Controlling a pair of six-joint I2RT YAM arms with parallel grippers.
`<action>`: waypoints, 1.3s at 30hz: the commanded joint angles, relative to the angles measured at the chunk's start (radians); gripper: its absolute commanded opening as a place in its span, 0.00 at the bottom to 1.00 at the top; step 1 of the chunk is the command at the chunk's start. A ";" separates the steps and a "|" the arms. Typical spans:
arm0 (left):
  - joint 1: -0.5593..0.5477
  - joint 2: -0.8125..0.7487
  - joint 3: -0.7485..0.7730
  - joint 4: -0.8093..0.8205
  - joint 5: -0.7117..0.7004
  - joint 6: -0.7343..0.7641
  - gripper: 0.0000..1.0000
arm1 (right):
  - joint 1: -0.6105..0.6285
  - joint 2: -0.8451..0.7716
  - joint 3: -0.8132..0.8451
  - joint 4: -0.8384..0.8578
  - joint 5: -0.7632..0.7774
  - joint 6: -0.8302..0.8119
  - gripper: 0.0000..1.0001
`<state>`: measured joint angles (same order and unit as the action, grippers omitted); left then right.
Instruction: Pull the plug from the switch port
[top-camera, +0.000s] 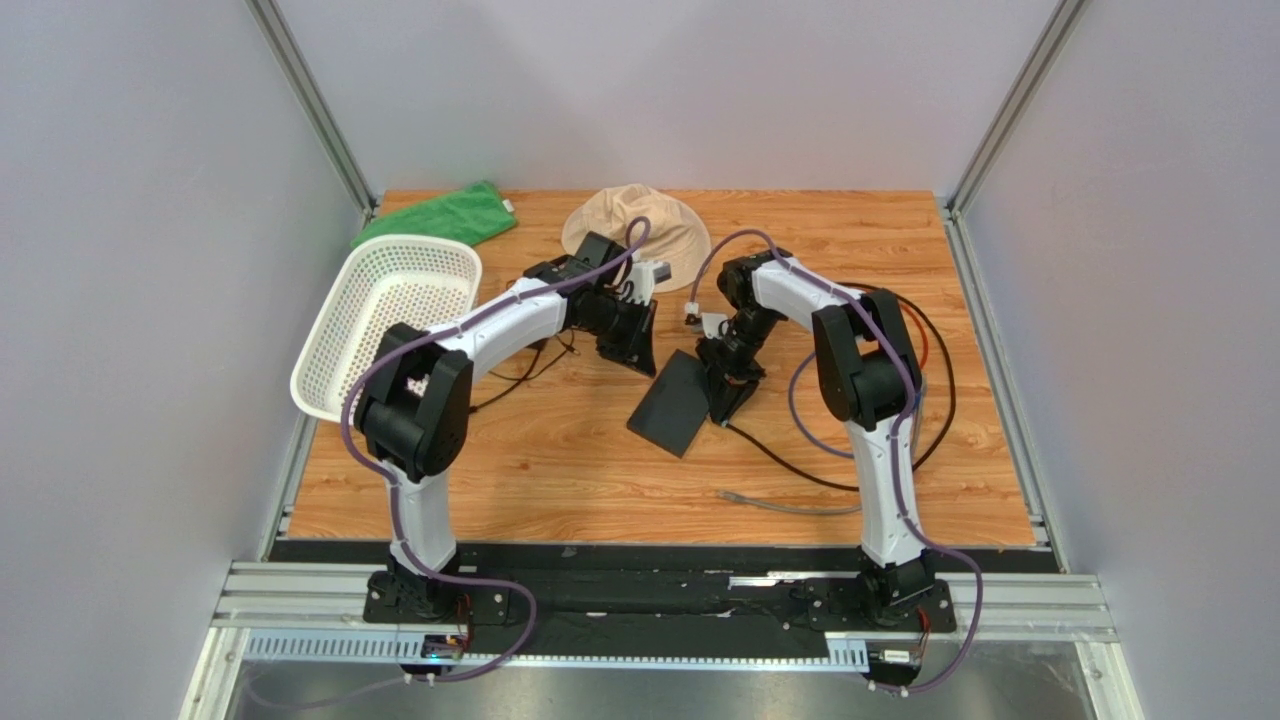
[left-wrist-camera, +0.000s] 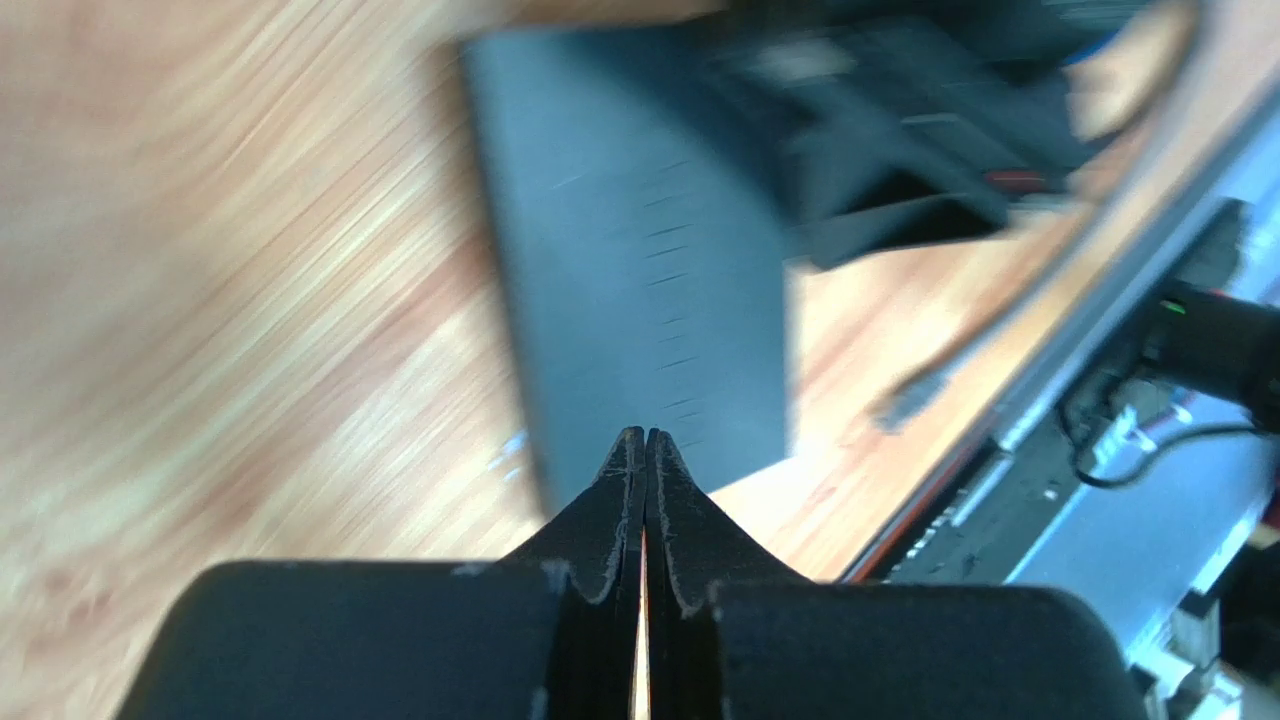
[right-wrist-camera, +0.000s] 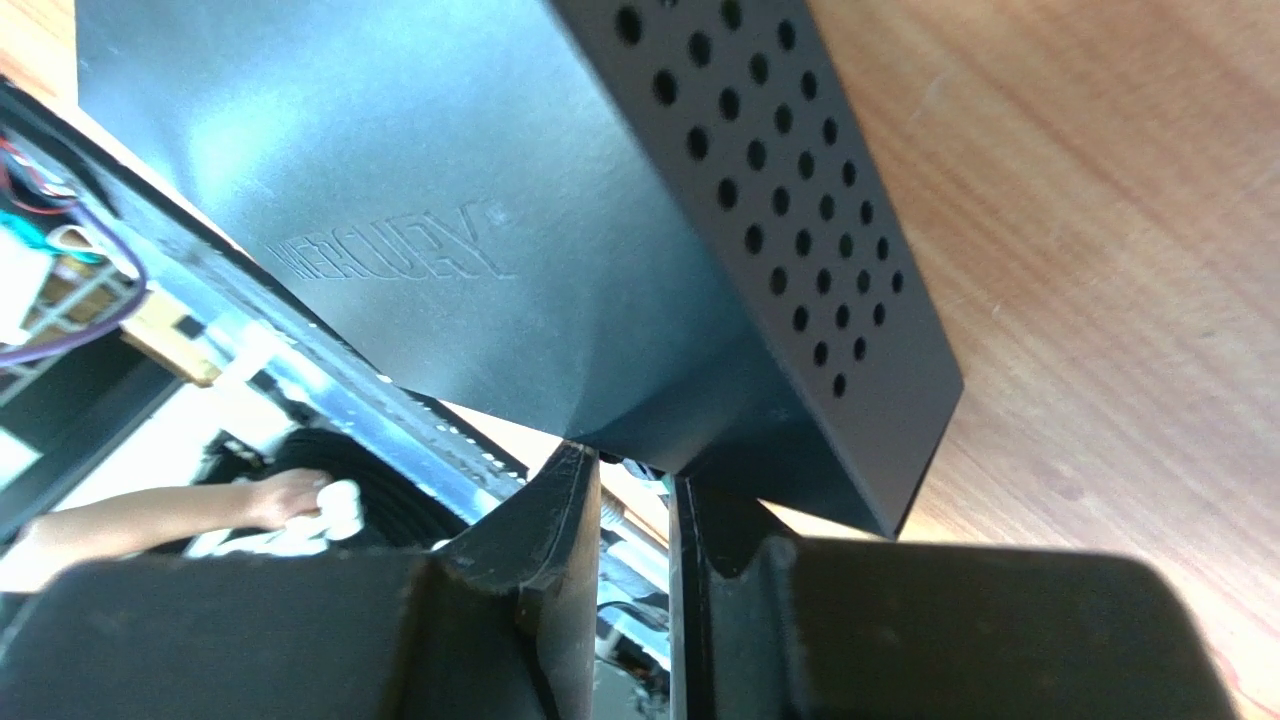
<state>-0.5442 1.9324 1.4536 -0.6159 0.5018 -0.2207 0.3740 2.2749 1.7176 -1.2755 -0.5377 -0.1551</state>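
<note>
The switch (top-camera: 669, 408) is a thin flat black box in the middle of the table, lying askew with its right end raised. In the right wrist view the switch (right-wrist-camera: 451, 225) shows a logo on its top face and a perforated side. My right gripper (top-camera: 732, 393) sits at its narrow right edge. The fingertips (right-wrist-camera: 579, 480) are closed to a narrow gap (right-wrist-camera: 634, 458) against that edge. The plug is almost wholly hidden between them. Its black cable (top-camera: 812, 477) trails off to the right. My left gripper (top-camera: 639, 357) hovers at the switch's far left corner, shut and empty (left-wrist-camera: 646, 435), and its view of the switch (left-wrist-camera: 631, 255) is blurred.
A white mesh basket (top-camera: 383, 323) stands at the left edge, with a green cloth (top-camera: 443, 215) behind it. A beige hat (top-camera: 654, 225) lies at the back centre. The black cable loops around the right arm. A grey cable (top-camera: 766, 503) lies near the front edge.
</note>
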 joint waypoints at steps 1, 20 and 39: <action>-0.042 0.031 0.036 0.058 0.139 0.072 0.00 | -0.024 0.095 0.020 0.169 0.088 0.046 0.00; -0.082 0.284 0.099 -0.058 -0.078 -0.037 0.00 | -0.112 0.161 -0.085 -0.151 0.053 -0.063 0.00; -0.092 0.297 0.105 -0.081 -0.111 -0.034 0.00 | -0.153 0.098 -0.150 0.085 -0.200 -0.038 0.48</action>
<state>-0.6342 2.1590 1.5929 -0.6399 0.6159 -0.3084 0.2211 2.3264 1.6146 -1.3025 -0.8421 -0.2611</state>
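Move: The switch's middle lies about 6 cm to the left hand's right, 3 cm back and 6 cm below its shut fingers. The right hand already holds the black cable's plug, at the port edge on the robot's right side of the switch; the switch's middle is some 6 cm left of that hand and 3 cm ahead. A loose grey cable end lies about 11 cm back of the right hand, 1 cm to its right. The plug lies some 12 cm right, 6 cm back and 6 cm below the left hand. The switch gets the left hand's shut fingertips on its top: they hop up 2 cm, swing about 5 cm right and come down, a little back, to rest there. The right hand first nearly holds still on the plug, then shifts 1.5 cm right and back while tilting some 20 degrees, and finally opens its fingers partway to loosen the grip. ##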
